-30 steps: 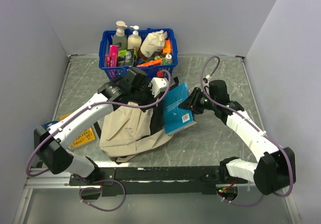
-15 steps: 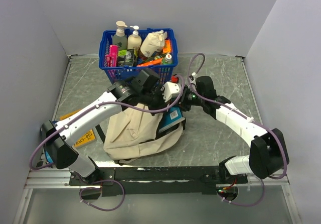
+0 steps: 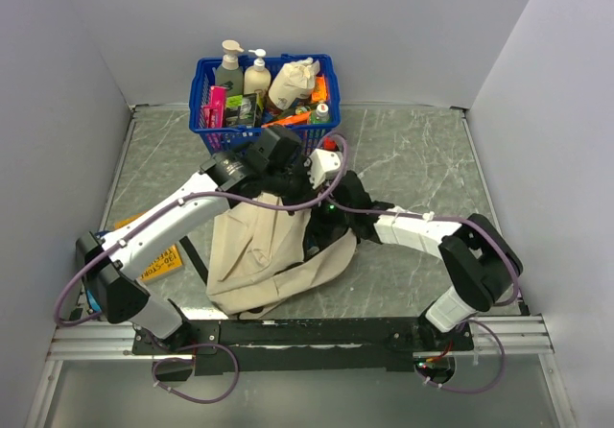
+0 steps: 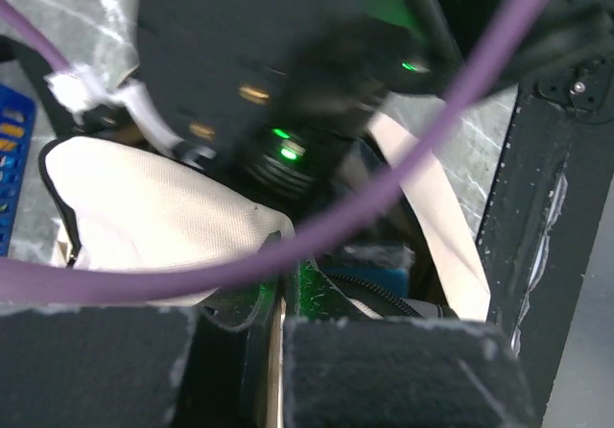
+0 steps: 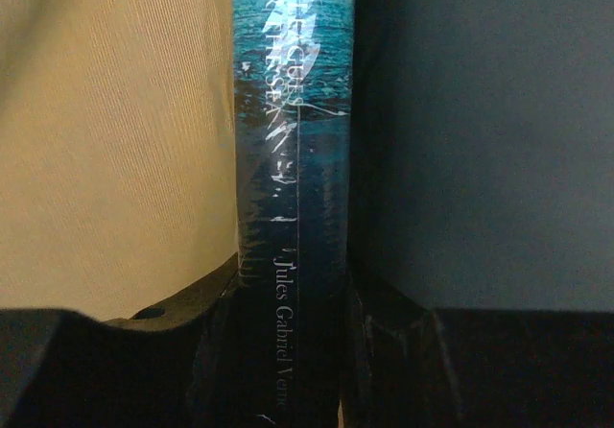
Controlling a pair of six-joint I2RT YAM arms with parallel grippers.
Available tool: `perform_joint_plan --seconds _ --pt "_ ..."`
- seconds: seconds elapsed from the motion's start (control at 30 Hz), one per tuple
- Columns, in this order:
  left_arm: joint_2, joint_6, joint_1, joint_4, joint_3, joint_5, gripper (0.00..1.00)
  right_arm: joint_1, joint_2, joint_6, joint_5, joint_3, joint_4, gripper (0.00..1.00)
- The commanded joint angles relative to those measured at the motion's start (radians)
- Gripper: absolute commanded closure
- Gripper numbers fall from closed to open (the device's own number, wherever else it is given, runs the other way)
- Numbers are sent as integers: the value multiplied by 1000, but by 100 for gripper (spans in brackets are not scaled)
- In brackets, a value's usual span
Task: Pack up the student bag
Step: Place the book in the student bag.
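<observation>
The student bag (image 3: 254, 255) is a beige fabric backpack lying in the middle of the table, its mouth turned to the right. My left gripper (image 3: 299, 196) is shut on the bag's upper rim and holds the mouth up. In the left wrist view a thin beige strip of that rim sits pinched in the left gripper (image 4: 271, 351). My right gripper (image 5: 293, 351) is shut on the spine of a dark blue book (image 5: 293, 159) and reaches into the bag's mouth. Beige fabric (image 5: 115, 140) lies left of the book and dark lining (image 5: 480, 140) right of it. A blue corner of the book (image 4: 379, 279) shows inside the bag.
A blue plastic basket (image 3: 206, 121) with bottles and packets stands at the back, just behind the left wrist. A yellow booklet (image 3: 158, 258) lies at the left beside the bag. Grey walls close in the table on three sides.
My right arm has swung left and lowered the book from the air at the bag's mouth deeper into the bag. The left gripper has kept hold of the rim and shifted slightly right.
</observation>
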Motion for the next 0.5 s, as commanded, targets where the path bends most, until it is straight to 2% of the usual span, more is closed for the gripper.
perform_joint_plan --seconds 0.0,0.1,0.13,0.23,0.27,0.37,0.47 --pt "-61 2 69 65 43 46 99 38 -2 39 -37 45 289 96" --pt "-73 -10 100 78 14 69 99 65 24 -24 -37 101 280 75" --pt "-78 -8 104 77 2 66 99 65 21 -41 -34 108 269 57" --pt "-98 -1 118 71 -23 75 99 63 -41 -125 31 107 180 27" --pt "-106 4 120 68 -27 67 99 62 -75 -160 46 104 162 21" --pt "-118 18 129 65 -54 55 99 57 -101 -218 69 124 82 14" --pt "-141 27 135 77 -99 20 99 51 -136 -286 98 139 -4 0"
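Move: The right hand still grips the book by its spine inside the bag's mouth; the middle of the student bag lies some 10 cm left, 7 cm back and 8 cm below it. The blue basket is about 30 cm ahead and 10 cm left, the yellow book roughly 38 cm left and 9 cm back. The left hand keeps hold of the bag's rim, with the bag's middle about 10 cm left, 8 cm back and 20 cm below it. Right hand nudges left, opens off the book, rises 2 cm; left hand pulls bag rim 4 cm left. ##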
